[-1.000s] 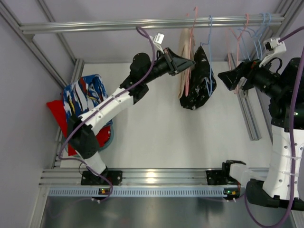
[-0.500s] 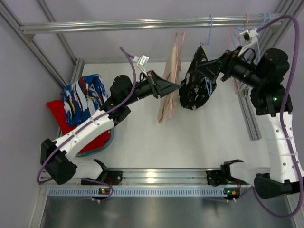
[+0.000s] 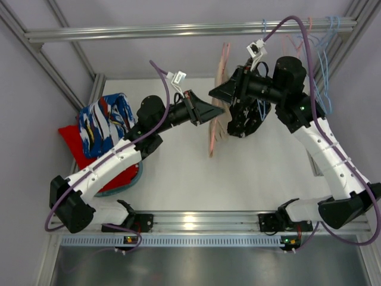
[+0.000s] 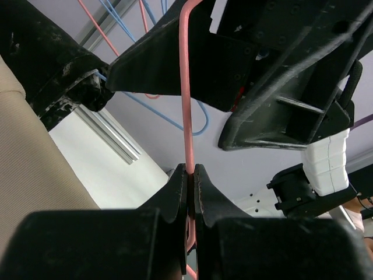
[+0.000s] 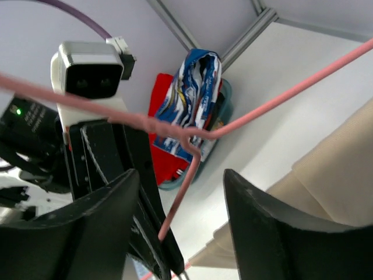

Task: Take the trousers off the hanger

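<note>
My left gripper [image 3: 220, 109] [image 4: 190, 170] is shut on the wire of a pink hanger [image 3: 225, 55] [image 4: 185, 87]. The beige trousers [image 3: 215, 130] [image 4: 32, 175] hang from that hanger, below and beside the jaws. My right gripper [image 3: 214, 95] [image 5: 180, 175] is open, its two fingers either side of the same pink hanger [image 5: 192, 166] just below its twisted neck, not touching it. The beige trousers [image 5: 329, 169] show past the right finger. The blue patterned trousers [image 3: 102, 122] [image 5: 195, 96] lie folded in a basket at the far left.
A black garment [image 3: 247, 116] [image 4: 49, 70] hangs on a blue hanger just behind my right gripper. Several bare blue and pink hangers [image 3: 318, 42] hang from the rail at the top right. A red cloth [image 3: 74, 146] lies in the basket. Frame posts stand on both sides.
My right arm has swung left from the rail's right end to the pink hanger, its jaws narrowing. My left arm drew the hanger with the beige trousers down and left, then held still.
</note>
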Motion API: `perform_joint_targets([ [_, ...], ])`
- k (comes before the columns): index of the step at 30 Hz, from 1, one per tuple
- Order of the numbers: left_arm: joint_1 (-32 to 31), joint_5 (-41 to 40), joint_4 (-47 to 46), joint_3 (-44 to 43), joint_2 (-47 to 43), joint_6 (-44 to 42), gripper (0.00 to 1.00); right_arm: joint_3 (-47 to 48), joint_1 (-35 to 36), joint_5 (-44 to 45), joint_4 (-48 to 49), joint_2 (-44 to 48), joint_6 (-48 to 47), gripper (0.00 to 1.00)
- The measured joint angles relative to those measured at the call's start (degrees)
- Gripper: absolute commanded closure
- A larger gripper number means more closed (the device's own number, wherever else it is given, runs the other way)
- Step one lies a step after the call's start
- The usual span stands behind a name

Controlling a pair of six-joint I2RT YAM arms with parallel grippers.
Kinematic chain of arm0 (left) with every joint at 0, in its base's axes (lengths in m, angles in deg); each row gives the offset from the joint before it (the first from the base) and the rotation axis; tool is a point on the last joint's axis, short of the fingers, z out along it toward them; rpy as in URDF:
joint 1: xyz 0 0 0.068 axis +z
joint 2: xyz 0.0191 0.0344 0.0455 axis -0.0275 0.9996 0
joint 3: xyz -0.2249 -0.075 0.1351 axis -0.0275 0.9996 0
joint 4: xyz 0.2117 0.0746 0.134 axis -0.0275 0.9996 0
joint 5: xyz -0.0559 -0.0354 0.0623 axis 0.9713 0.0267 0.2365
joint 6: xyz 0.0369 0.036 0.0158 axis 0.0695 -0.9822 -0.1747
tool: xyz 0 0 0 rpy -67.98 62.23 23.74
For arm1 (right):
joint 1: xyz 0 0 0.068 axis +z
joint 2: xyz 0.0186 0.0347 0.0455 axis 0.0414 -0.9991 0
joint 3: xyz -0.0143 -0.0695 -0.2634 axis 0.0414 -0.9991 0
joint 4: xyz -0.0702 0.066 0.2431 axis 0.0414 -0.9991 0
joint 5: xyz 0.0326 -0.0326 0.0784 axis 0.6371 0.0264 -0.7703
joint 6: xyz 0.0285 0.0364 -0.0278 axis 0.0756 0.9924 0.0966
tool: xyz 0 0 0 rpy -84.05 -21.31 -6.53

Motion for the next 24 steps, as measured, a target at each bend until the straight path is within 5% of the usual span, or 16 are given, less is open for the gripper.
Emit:
perform_joint_targets([
  [7,0.00,0.81,0.00,0.96,-0.35,-1.95,1.00,0.13,1.25,-0.24,3.28,-2.91,3.72,1.00],
  [10,0.00,0.94,-0.02,1.95,-0.87,-5.35,0.99,0.13,1.51,-1.22,3.08,-3.15,6.62,1.00],
  [14,-0.07,0.52,2.10,2.38,-3.32,-11.13,0.68,0.13,1.86,-2.62,3.80,-3.15,8.57,1.00],
  [15,-0.07,0.48,2.91,2.58,-4.28,-12.55,0.46,0.13,1.99,-2.75,3.74,-3.15,8.68,1.00],
  [18,-0.04,-1.16,7.02,3.32,-9.49,-19.69,0.27,0.13,1.97,-2.73,3.48,-3.15,9.88,1.00],
  [24,0.02,-5.05,12.13,10.97,-23.61,-34.07,0.15,2.36,1.70,-2.49,2.99,-3.21,12.55,1.00],
])
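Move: The right hand, open, has the pink hanger's near arm, just beside its twisted neck, about 2 cm to its left and level with its pads. The beige trousers hang from that hanger, some 17 cm below and 2 cm left; the black trousers on the rail are about 8 cm ahead, 11 cm right and 15 cm down. The left hand still grips the same arm lower down, with the beige trousers' middle roughly 4 cm ahead and 14 cm below. The right hand eases about 2 cm left onto the sloping pink wire right beside the neck and shuts its fingers on it, then keeps that pinch, tilting slightly and lifting about 1 cm at the end. The left hand holds its own grip on the wire until the right has closed, dipping about 1 cm, then opens wide and draws off to the left and back, about 9 cm away from the hanger, while rolling some 30 degrees. ##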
